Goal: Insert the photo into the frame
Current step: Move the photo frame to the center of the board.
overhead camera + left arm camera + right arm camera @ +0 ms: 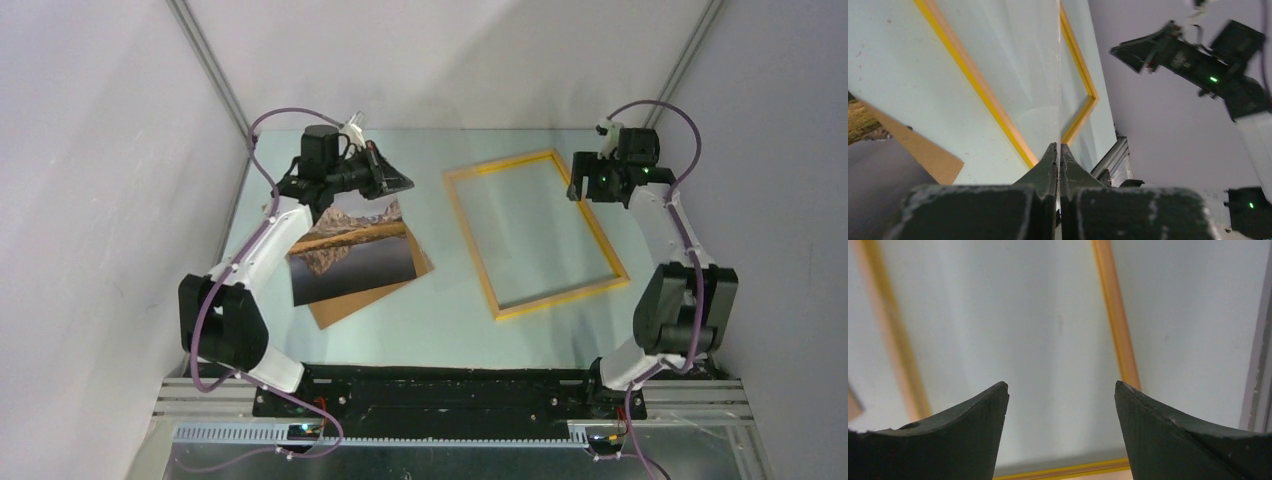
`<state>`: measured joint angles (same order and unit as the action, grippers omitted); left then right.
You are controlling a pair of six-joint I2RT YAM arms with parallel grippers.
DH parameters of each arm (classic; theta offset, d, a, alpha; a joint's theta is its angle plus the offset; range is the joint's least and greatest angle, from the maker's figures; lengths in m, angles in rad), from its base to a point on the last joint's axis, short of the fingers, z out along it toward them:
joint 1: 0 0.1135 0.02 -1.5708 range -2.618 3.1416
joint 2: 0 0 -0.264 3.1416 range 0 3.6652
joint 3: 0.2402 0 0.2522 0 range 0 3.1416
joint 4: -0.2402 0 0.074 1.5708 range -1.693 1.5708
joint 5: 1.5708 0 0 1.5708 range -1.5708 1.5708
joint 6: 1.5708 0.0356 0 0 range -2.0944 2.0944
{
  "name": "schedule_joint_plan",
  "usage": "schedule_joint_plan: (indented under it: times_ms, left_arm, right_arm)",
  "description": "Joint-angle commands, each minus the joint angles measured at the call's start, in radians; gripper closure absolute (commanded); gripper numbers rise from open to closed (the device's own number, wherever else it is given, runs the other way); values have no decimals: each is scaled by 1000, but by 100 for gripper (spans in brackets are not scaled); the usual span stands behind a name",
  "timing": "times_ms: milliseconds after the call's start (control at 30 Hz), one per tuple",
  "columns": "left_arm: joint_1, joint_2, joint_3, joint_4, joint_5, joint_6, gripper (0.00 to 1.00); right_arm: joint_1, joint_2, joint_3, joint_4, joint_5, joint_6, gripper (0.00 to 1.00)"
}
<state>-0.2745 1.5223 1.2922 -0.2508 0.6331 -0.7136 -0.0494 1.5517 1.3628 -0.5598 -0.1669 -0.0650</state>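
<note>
The photo (350, 255), a mountain mirrored in a lake, lies tilted on a brown backing board (352, 305) left of centre. Its dark lower part (878, 185) shows in the left wrist view. The frame (560, 295), with narrow yellow-orange edges, lies flat to the right. My left gripper (405, 183) hovers just past the photo's far right corner, pointing toward the frame (973, 80). Its jaws (1059, 145) are pressed on a thin see-through sheet seen edge-on. My right gripper (588, 192) hangs open over the frame's far right part (1115, 315), nothing between its fingers (1062, 385).
The backing board (923, 150) sticks out from under the photo toward the frame. Grey walls close in the table on the left, right and back. The right arm (1198, 55) shows across the table in the left wrist view.
</note>
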Motion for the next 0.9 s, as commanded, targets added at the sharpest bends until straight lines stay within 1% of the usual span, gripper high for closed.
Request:
schedule_joint_plan:
  times_ms: [0, 100, 233, 433, 500, 567, 600, 633, 667, 700, 733, 767, 800, 833, 867]
  left_arm:
    - [-1, -78, 72, 37, 79, 35, 100]
    - [-2, -93, 82, 37, 98, 33, 100]
    - [-9, -126, 87, 39, 116, 33, 100]
    - [-13, -161, 90, 39, 131, 23, 100]
    - [-12, -172, 91, 39, 131, 24, 100]
    - [-12, -180, 92, 38, 133, 21, 100]
    - [-12, -183, 93, 38, 133, 21, 100]
    - [-13, -186, 92, 39, 133, 20, 100]
    - [-13, -188, 92, 39, 134, 20, 100]
    - [-13, -190, 92, 40, 137, 20, 100]
    - [-13, -191, 92, 40, 139, 19, 100]
    - [-12, -191, 91, 40, 141, 18, 100]
    - [-12, -192, 91, 41, 141, 17, 100]
    - [-12, -192, 91, 42, 143, 15, 100]
    - [-13, -192, 89, 43, 146, 14, 100]
  right_arm:
    - [-76, 104, -7, 63, -33, -86, 18]
    - [-98, 198, -1, 90, -14, -119, 19]
    - [-127, 296, 34, 85, -8, -137, 20]
    - [-148, 397, 76, 68, -4, -148, 24]
    - [-150, 424, 84, 63, 1, -149, 26]
    - [-151, 444, 93, 59, 6, -146, 31]
    - [-152, 455, 97, 58, 6, -145, 35]
    - [-153, 460, 102, 49, 6, -141, 37]
    - [-153, 469, 113, 45, 5, -138, 43]
    - [-156, 470, 116, 39, 1, -134, 45]
    - [-157, 472, 118, 37, -4, -130, 51]
    - [-157, 472, 119, 31, -14, -124, 55]
    - [-158, 472, 120, 25, -25, -116, 61]
    - [-158, 472, 120, 13, -30, -110, 65]
    - [-158, 471, 120, 6, -42, -98, 72]
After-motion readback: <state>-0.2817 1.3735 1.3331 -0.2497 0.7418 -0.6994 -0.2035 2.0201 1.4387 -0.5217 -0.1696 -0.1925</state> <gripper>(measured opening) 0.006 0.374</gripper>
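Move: The right hand is open, with the spot on the photo frame's right rail where it will grip some 8 cm to its right, 2 cm ahead and 17 cm below. The frame's centre lies about 4 cm left of this hand and 1 cm back. The photo and the brown board under it lie much farther left, some 43 cm, and 4 cm back. From the left hand, the rail spot is about 39 cm right, 7 cm ahead and 25 cm down. The right fingers come down astride the photo frame's right rail and close from wide open to about a third, touching it from both sides. To get there the hand sinks about 16 cm, drifts some 7 cm right and tips about 20 degrees farther down. The left hand keeps its pinch on the clear film, lifting it about 8 cm and drawing back 4 cm. ##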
